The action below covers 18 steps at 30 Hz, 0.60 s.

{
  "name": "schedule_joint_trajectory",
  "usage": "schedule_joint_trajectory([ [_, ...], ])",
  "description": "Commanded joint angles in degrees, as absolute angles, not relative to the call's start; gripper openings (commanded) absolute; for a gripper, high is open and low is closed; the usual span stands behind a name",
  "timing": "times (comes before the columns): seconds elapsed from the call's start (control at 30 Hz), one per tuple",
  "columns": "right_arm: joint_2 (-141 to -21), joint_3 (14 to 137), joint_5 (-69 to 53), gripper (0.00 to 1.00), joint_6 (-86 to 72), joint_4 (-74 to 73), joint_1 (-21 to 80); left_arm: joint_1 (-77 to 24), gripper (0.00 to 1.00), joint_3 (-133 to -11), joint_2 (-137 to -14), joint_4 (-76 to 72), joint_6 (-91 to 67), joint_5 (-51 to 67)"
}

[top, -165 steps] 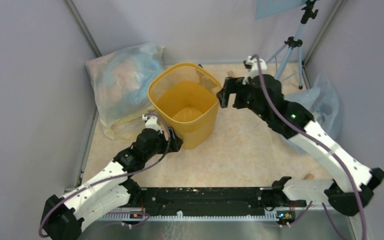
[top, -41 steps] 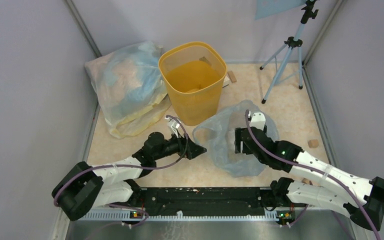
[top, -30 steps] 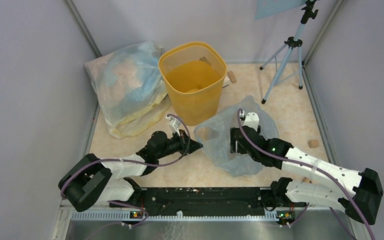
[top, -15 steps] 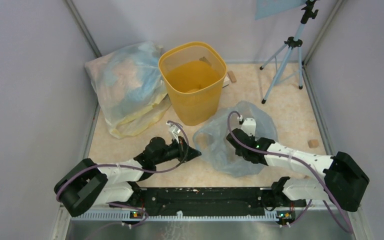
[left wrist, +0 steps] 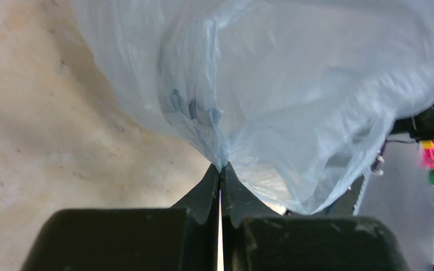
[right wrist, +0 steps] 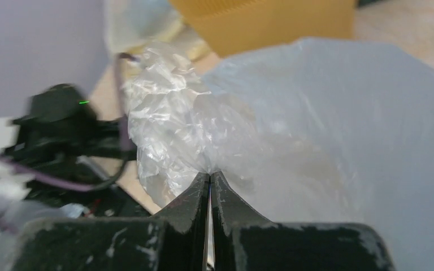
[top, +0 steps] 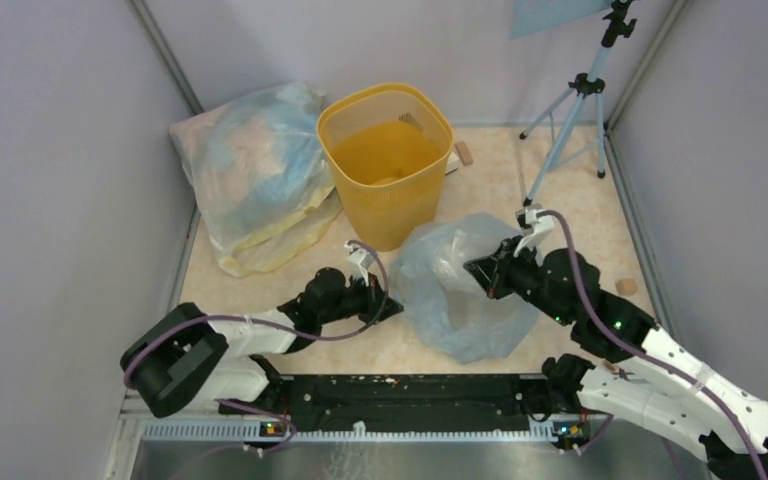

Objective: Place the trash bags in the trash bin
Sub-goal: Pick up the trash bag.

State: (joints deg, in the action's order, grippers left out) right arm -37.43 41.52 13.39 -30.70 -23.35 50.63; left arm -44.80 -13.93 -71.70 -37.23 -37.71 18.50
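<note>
A trash bag (top: pixel 460 305) of thin, pale, see-through film lies on the floor in front of the yellow trash bin (top: pixel 390 225). My left gripper (top: pixel 392 308) is shut on the bag's left edge, and film bunches at its tips (left wrist: pixel 221 167). On the bag's upper right part my right gripper (top: pixel 472 268) is shut, with film gathered at its tips (right wrist: pixel 209 173). The film (right wrist: pixel 164 113) is crinkled and glossy beside that pinch. The bag (left wrist: pixel 316 84) spreads between the two grippers. The bin (right wrist: pixel 260 22) stands upright behind it.
A big stuffed bluish sack (top: pixel 250 185) leans in the back left corner beside the bin. A tripod (top: pixel 570 120) stands at the back right. Small wooden blocks (top: pixel 465 153) (top: pixel 626 286) lie on the floor. Grey walls close in on both sides.
My right gripper has gone from open to shut on the bag and moved lower and toward the front. The left gripper has also gone from open to shut on the bag's left edge.
</note>
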Motion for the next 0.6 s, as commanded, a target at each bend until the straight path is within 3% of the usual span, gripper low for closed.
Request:
schedule_joint_trajectory([
  [0.0,-35.7,45.95,-5.33,0.0,-26.62,-19.78,50.92,-45.03,0.0,-19.69,-75.24,-34.03,-34.13,15.1],
  [0.1,-36.52,47.3,-13.09,0.0,-26.63,-17.02,50.94,-45.15,0.0,-21.46,-79.19,-37.65,-35.46,17.43],
  [0.2,-36.2,48.26,-13.29,0.0,-27.52,-14.12,50.89,-46.47,0.0,-24.5,-84.5,-39.51,-36.55,17.61],
  [0.57,-26.02,52.43,6.96,0.0,-28.56,-10.71,50.97,-56.23,0.0,-50.17,-108.32,-41.46,-42.64,15.89],
])
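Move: Both hands already pinch the light-blue trash bag. Its middle lies some 14 cm right of the left hand and 4 cm ahead, about level; from the right hand it is straight below by about 14 cm, 2 cm ahead. The yellow bin stands about 20 cm ahead of the left hand and 2 cm to its left; from the right hand, some 19 cm ahead and 14 cm left. Still pinching the trash bag, left sweeps about 11 cm right while right lifts about 12 cm and draws back. ##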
